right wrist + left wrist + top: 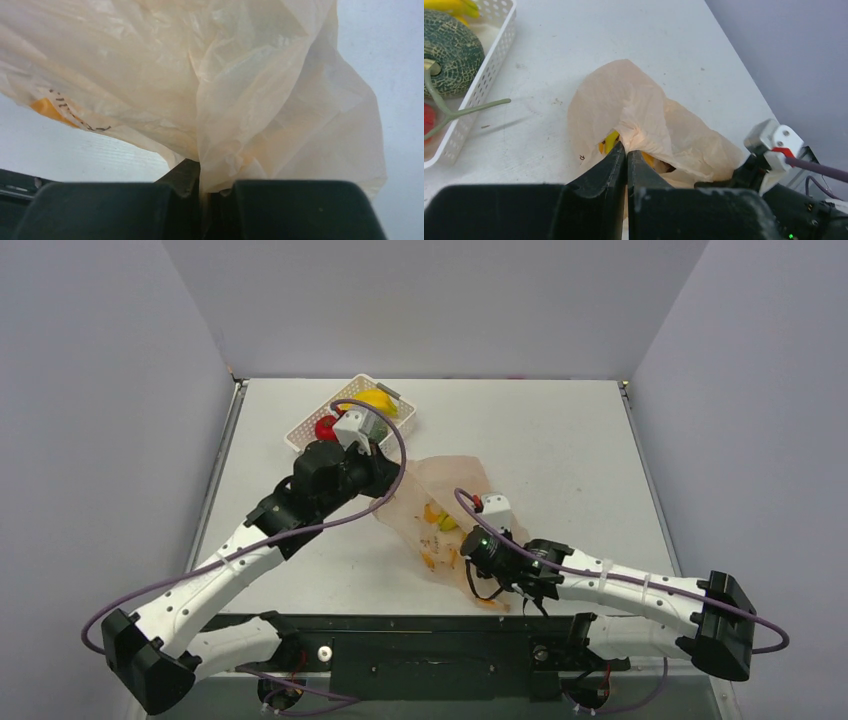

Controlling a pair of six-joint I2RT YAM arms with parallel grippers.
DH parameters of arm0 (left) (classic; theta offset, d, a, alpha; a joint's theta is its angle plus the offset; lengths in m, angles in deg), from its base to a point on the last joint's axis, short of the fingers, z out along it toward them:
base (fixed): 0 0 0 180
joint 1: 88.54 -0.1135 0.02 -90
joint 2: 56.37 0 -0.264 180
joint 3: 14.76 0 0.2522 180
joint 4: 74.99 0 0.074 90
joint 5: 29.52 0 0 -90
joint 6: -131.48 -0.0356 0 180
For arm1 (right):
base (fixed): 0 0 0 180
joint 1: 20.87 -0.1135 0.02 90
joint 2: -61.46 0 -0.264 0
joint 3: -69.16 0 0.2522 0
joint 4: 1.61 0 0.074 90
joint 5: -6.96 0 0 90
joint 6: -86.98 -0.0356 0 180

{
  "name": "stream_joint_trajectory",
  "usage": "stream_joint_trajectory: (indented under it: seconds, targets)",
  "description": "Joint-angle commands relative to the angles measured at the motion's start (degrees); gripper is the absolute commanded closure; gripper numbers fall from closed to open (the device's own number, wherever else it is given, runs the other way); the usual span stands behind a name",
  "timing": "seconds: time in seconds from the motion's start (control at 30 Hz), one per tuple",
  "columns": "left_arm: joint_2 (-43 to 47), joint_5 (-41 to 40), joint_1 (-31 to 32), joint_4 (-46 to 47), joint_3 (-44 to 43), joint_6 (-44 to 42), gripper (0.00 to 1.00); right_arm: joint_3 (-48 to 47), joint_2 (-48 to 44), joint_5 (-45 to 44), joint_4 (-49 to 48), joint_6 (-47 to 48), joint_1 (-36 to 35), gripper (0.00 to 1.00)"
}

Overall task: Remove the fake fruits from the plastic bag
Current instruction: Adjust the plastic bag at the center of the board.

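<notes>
The pale-orange plastic bag (440, 502) lies crumpled mid-table, between both arms. My left gripper (626, 151) is shut on a fold of its film at the far-left side. My right gripper (202, 176) is shut on another fold at the near edge, and the bag (225, 75) fills that view. A yellow fruit (611, 141) shows inside the bag just past my left fingertips and through the film (445, 522). In the white basket (318, 420) lie yellow bananas (378, 398), a red fruit (326, 427) and a dark green stemmed melon (449, 50).
The white latticed basket (489, 75) stands at the back left, close beside my left wrist. The right arm's wrist camera (774, 142) sits just beyond the bag from the left gripper. Grey walls enclose the table on three sides.
</notes>
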Motion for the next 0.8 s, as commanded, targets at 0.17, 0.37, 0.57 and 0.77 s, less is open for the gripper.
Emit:
stream_joint_trajectory:
  seconds: [0.17, 0.37, 0.57, 0.77]
  targets:
    - [-16.8, 3.4, -11.9, 14.5, -3.7, 2.1, 1.00, 11.4, -5.2, -7.8, 7.8, -24.5, -1.2, 1.00]
    - [-28.7, 6.7, -14.6, 7.8, -16.1, -4.3, 1.00, 16.3, -11.2, -11.2, 8.5, -25.5, 6.6, 1.00]
    - [-22.6, 11.3, -14.3, 3.0, -12.6, -3.5, 0.61, 12.9, -15.7, -6.9, 4.6, -14.8, 6.2, 1.00]
    - [-9.1, 18.3, -14.3, -6.5, -8.0, -2.4, 0.49, 9.6, -15.4, -5.4, 5.5, -12.1, 6.0, 1.00]
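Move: The left hand grips the bag's edge high up: the plastic bag's middle lies about 6 cm to its right, 1 cm ahead and some 24 cm below, with the yellow fruit 2 cm beyond that middle. The white basket stands about 25 cm ahead and 17 cm left of this hand. From the right hand, also holding film, the bag's middle is about 11 cm ahead, 5 cm left and 6 cm down, the fruit just beyond. Still pinching the bag's film, the left hand swings it forward about 10 cm and down some 12 cm towards the board, tipping its fingers down, then opens them and lifts back about 6 cm. Against it the right hand keeps its grip and draws its side some 6 cm to the right, dipping and partly rising again as it turns about 20 degrees clockwise. ##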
